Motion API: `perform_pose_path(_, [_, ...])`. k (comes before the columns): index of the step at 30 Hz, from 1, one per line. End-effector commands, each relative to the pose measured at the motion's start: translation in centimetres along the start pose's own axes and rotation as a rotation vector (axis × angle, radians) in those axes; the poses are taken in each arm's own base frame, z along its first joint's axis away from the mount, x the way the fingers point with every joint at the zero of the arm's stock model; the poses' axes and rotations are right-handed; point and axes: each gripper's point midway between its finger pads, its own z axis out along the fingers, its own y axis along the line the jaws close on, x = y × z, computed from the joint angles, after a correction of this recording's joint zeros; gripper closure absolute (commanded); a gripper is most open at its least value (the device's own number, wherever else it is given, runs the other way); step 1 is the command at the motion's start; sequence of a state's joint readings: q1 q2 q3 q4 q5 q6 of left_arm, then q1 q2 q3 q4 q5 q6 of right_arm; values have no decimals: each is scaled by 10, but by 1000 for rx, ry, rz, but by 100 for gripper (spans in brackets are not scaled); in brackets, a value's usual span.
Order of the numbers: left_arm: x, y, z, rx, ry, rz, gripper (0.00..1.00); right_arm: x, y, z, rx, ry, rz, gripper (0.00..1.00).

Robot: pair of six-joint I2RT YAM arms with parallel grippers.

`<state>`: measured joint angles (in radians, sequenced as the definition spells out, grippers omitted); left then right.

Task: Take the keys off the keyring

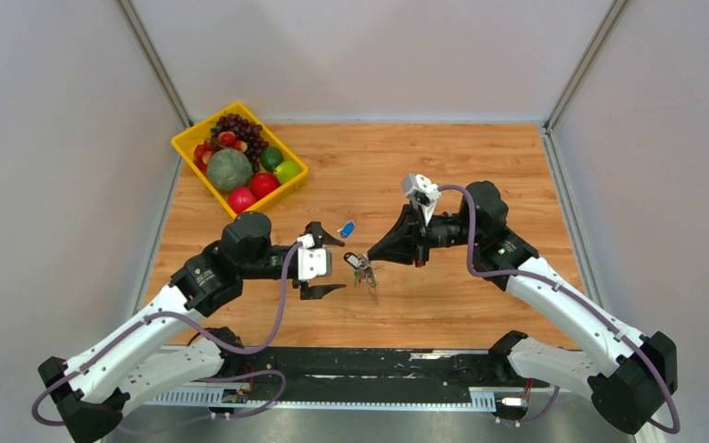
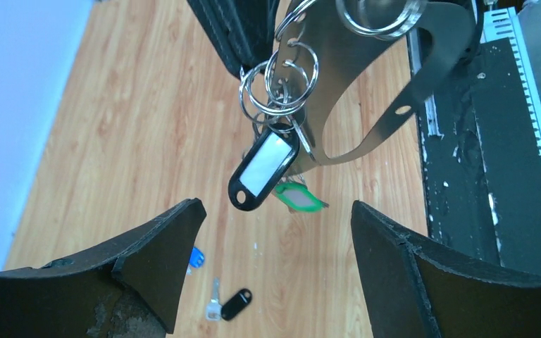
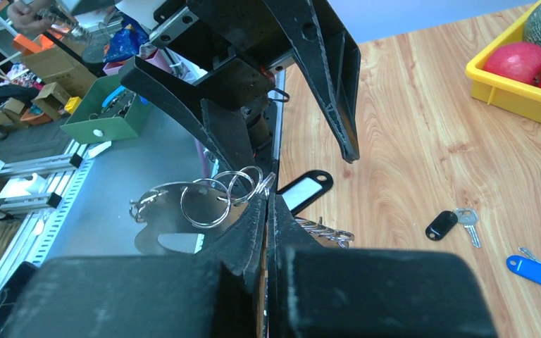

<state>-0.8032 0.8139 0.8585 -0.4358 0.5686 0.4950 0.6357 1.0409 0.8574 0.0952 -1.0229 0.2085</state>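
My right gripper [image 1: 370, 257] [image 3: 268, 191] is shut on the keyring [image 2: 292, 74], a bunch of silver split rings on a curved metal band, and holds it above the table. A black tag with a white label [image 2: 263, 169] and a green tag [image 2: 297, 198] hang from the rings; the bunch also shows in the top view [image 1: 364, 271]. My left gripper [image 1: 326, 266] [image 2: 276, 211] is open and empty, just left of the bunch and short of it. A loose key with a black tag [image 2: 227, 305] [image 3: 452, 222] and a blue tag [image 1: 346, 228] [image 3: 535, 272] lie on the table.
A yellow basket [image 1: 191, 140] of fruit stands at the back left of the wooden table. A black rail with metal strips [image 1: 351, 369] runs along the near edge between the arm bases. Grey walls close in the left, right and back.
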Motion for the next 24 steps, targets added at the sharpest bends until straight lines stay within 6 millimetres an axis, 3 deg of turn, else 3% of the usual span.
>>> perform_pose_path(1, [-29,0,-3,14,-136,152,13,-32,17,-2,-62,-52,-101,100])
perform_pose_path(6, [-36,-16,-2,104,-188,194,28,-34,18,-2,-70,-54,-99,100])
perform_pose_path(13, [-32,-16,7,131,-182,169,31,-39,20,-1,-87,-62,-97,100])
perform_pose_path(15, [-33,-14,9,127,-188,161,37,-39,21,-1,-92,-64,-96,100])
perform_pose_path(18, [-33,-10,9,114,-182,159,60,-40,21,0,-96,-65,-92,100])
perform_pose_path(20, [-33,-6,9,90,-175,161,70,-40,22,0,-98,-66,-91,100])
perform_pose_path(22, [-34,-3,8,70,-174,163,76,-39,22,0,-99,-66,-88,100])
perform_pose_path(24, [-36,-1,7,52,-182,162,74,-39,22,0,-99,-68,-88,100])
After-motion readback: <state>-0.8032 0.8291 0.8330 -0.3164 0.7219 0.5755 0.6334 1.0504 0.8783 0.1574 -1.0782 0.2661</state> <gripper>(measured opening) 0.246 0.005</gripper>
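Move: The black-rimmed white-label tag dangles just off the left fingertips, about 3 cm to the right of the left hand, level with it both in height and fore-and-aft. The keyring's metal plate hangs some 6 cm right, 3 cm back and 1 cm below, and the green tag about 4 cm right, 3 cm back and 4 cm below. From the right hand, which pinches a ring, the white-label tag lies roughly 3 cm left, 1 cm back and 2 cm below. The left fingers close from nearly wide open onto the two edges of the white-label tag's lower end, after the hand draws back and edges right and up, under 2 cm each way, turning some 10 degrees clockwise. The right hand keeps its pinch on the ring and lifts about 1.5 cm. ##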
